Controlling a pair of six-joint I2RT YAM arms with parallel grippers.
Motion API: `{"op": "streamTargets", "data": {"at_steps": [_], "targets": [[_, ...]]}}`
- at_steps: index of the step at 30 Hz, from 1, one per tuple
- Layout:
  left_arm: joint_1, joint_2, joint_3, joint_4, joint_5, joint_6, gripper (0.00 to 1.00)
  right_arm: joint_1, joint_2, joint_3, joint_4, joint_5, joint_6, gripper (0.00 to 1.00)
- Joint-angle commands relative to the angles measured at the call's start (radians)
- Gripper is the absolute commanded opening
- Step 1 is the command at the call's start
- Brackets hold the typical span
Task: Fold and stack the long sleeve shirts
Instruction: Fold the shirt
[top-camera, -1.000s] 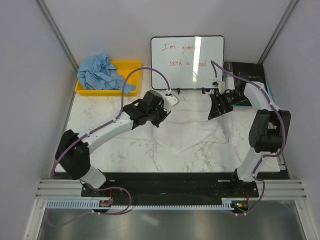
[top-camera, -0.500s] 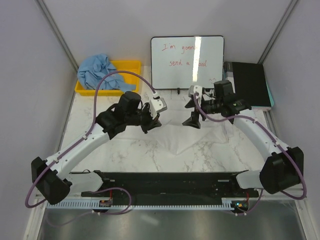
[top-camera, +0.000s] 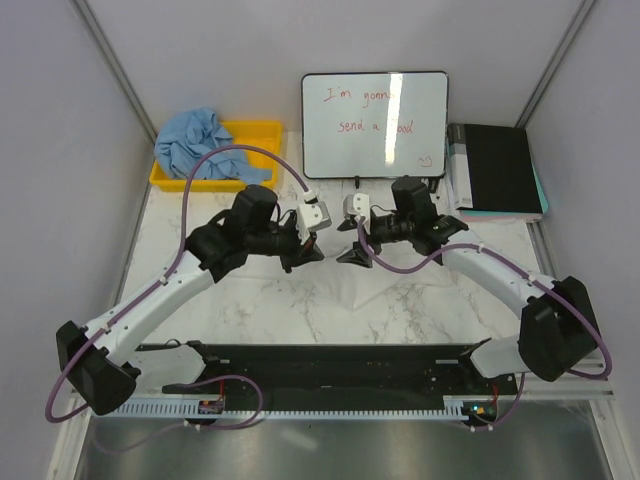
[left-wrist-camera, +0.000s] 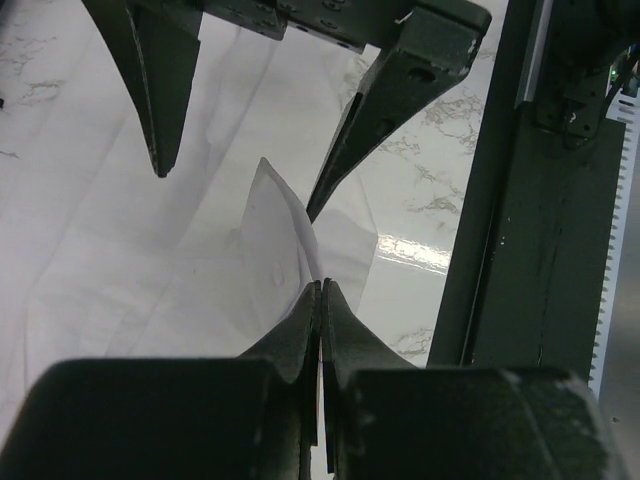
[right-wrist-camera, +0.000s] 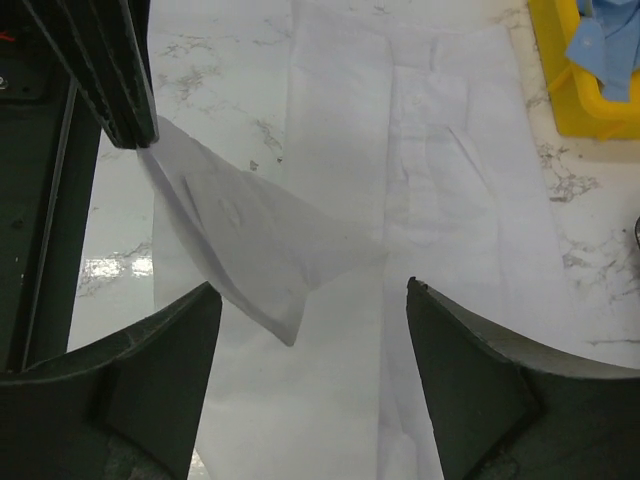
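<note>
The white long sleeve shirt (top-camera: 360, 285) lies flattened on the marble table in the middle. My left gripper (top-camera: 310, 250) is shut on a lifted flap of it (left-wrist-camera: 285, 225), seen pinched between its jaws (left-wrist-camera: 320, 287). My right gripper (top-camera: 350, 252) is open and empty just above the shirt (right-wrist-camera: 440, 200), facing the left gripper; its jaws stand wide apart (right-wrist-camera: 312, 290). The light blue shirt (top-camera: 195, 140) is bunched up over the left end of the yellow bin (top-camera: 262, 130), and shows at the top right in the right wrist view (right-wrist-camera: 608, 40).
A whiteboard (top-camera: 375, 122) with red writing stands at the back centre. A black notebook (top-camera: 495, 170) lies at the back right. The black base rail (top-camera: 340, 360) runs along the near edge. Grey walls close in left and right.
The right arm has swung in toward the table's middle. The right gripper has moved left across the white shirt to face the left gripper. The shirt looks about as wide as before.
</note>
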Motion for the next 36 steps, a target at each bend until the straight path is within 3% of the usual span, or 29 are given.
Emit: {"op": "streamTargets", "data": {"at_steps": [1, 4, 7, 8, 10, 11, 12, 18, 33, 34, 36], "targets": [[0.003, -0.032, 0.014, -0.015, 0.041, 0.013, 0.02, 0.024, 0.018, 0.047, 0.120, 0.017, 0.038, 0.78], [0.003, -0.036, 0.008, -0.015, 0.048, 0.010, 0.02, 0.026, 0.029, 0.071, 0.107, 0.016, 0.041, 0.70], [0.003, -0.042, 0.009, -0.016, 0.045, 0.002, 0.02, 0.032, 0.029, 0.087, 0.071, 0.011, 0.007, 0.53], [0.005, -0.044, 0.011, -0.015, 0.042, 0.000, 0.02, 0.032, 0.027, 0.088, 0.052, 0.011, -0.004, 0.40], [0.008, -0.045, 0.011, -0.015, 0.039, -0.009, 0.02, 0.032, 0.026, 0.107, 0.013, 0.005, -0.010, 0.24], [0.017, -0.047, 0.008, -0.013, 0.036, -0.015, 0.02, 0.032, 0.027, 0.116, -0.006, 0.002, -0.013, 0.05], [0.023, -0.047, 0.008, -0.013, 0.036, -0.033, 0.02, 0.032, 0.026, 0.122, -0.020, 0.001, -0.014, 0.00], [0.077, -0.068, -0.034, 0.015, 0.027, -0.079, 0.02, 0.030, -0.025, 0.136, -0.089, 0.010, -0.007, 0.00], [0.081, -0.081, -0.040, 0.016, -0.021, -0.063, 0.02, 0.030, -0.037, 0.176, -0.113, 0.021, 0.019, 0.00], [0.081, -0.079, -0.041, 0.015, -0.027, -0.061, 0.02, 0.032, -0.039, 0.174, -0.113, 0.022, 0.019, 0.00], [0.081, -0.082, -0.045, 0.016, -0.044, -0.073, 0.17, 0.030, -0.039, 0.174, -0.113, 0.019, 0.022, 0.00]]}}
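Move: My right hand is open around the free edge of the lifted shirt flap: the edge lies about 2 cm to its left, level with the pads. My left fingers already pinch the flap some 6 cm left and 4 cm back of the right hand; from them the free edge is about 4 cm ahead and 4 cm right. The laid shirt body is centred about 15 cm below the right hand, 5 cm ahead and 2 cm left, with the whiteboard some 34 cm ahead and 8 cm right. I ease my right hand about 1 cm left and forward and shut its wide-open fingers, pinching the free edge of the flap; rising all the while, it goes up nearly 4 cm in all. Once they are shut, my left hand, still holding its part of the flap, draws some 2 cm left, away from the right hand, turning about 5 degrees counter-clockwise. ##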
